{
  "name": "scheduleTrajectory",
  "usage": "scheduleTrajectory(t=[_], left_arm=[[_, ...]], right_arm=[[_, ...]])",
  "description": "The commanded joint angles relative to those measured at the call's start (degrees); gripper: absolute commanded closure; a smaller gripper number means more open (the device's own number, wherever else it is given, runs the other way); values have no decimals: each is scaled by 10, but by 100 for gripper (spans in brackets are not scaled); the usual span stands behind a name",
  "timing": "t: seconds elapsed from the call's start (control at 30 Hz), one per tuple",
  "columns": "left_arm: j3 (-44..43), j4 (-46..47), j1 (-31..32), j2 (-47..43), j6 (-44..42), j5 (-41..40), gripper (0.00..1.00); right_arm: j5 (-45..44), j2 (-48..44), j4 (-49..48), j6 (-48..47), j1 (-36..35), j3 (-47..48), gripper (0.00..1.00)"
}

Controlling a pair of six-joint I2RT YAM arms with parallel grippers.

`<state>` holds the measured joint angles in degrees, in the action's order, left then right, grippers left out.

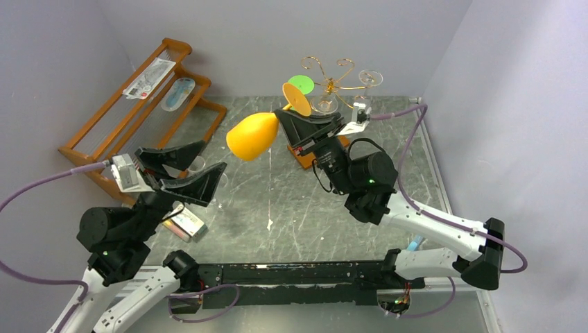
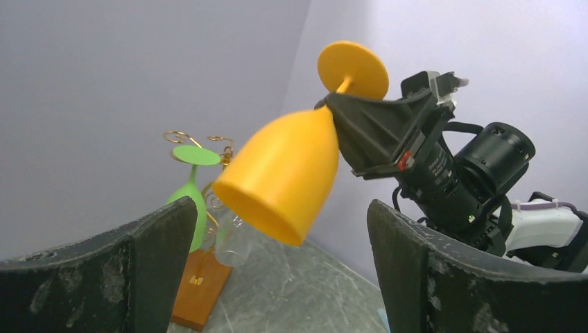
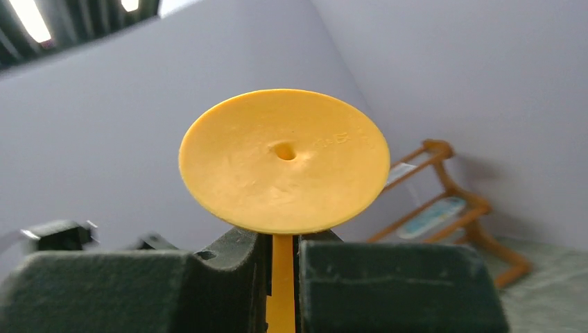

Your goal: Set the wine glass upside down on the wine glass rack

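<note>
The orange wine glass (image 1: 253,135) hangs tilted in the air over the table's middle, bowl mouth down-left and round foot (image 3: 284,159) up. My right gripper (image 1: 284,118) is shut on its thin stem (image 3: 282,277) just under the foot. The left gripper (image 1: 211,158) stands wide open to the left of the bowl (image 2: 284,173), touching nothing. The gold wire wine glass rack (image 1: 333,83) stands behind on its brown wooden base (image 2: 201,288). A green glass (image 2: 191,191) and clear glasses (image 1: 324,104) hang upside down on it.
An orange-brown slatted shelf (image 1: 139,104) holding packets leans at the back left. A shiny packet (image 1: 186,225) lies near the left arm. Grey walls close in on both sides. A blue object (image 1: 414,243) peeks out beside the right arm.
</note>
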<state>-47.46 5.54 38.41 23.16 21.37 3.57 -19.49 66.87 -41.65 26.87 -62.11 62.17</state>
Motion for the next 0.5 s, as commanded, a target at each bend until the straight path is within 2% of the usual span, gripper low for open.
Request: scheduleTrajectory(t=[0.0,0.17,0.33,0.47], left_arm=[[-59,-80,3,24,-26,-20,4],[-76,-50,2,64,48,50,4],[-39,91,2,106,155,164,7],[-26,141,2,138,220,177,7]], right_arm=[[38,-26,58,-172,-2,-12,100],[91,-65,129,-302,-2,-43,100],[104,-98,165,-374,-2,-87,100],[115,-109,202,-403,-2,-96,100]])
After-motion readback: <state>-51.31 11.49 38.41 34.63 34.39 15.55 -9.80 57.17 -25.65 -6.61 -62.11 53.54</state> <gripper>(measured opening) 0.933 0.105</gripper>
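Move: The right hand has the orange wine glass by its stem, bowl out to the left. The crown of loops on the wine glass rack stands about 22 cm ahead of this hand, 12 cm to its right and 12 cm lower. The hanging green glass is roughly 23 cm ahead, 4 cm right and 18 below; the nearest clear glass 15 ahead, 10 right, 18 below. From the empty left hand the crown lies some 29 cm ahead, 25 right and 7 lower. Keeping its pinch on the orange glass's stem, the right hand sinks about 8 cm in front of the rack, rolling its left side down by some 40 degrees in all to swing the bowl underneath the foot. The left hand, open and clear of the glass, first rises a little, then travels about 5 cm right while turning clockwise. ##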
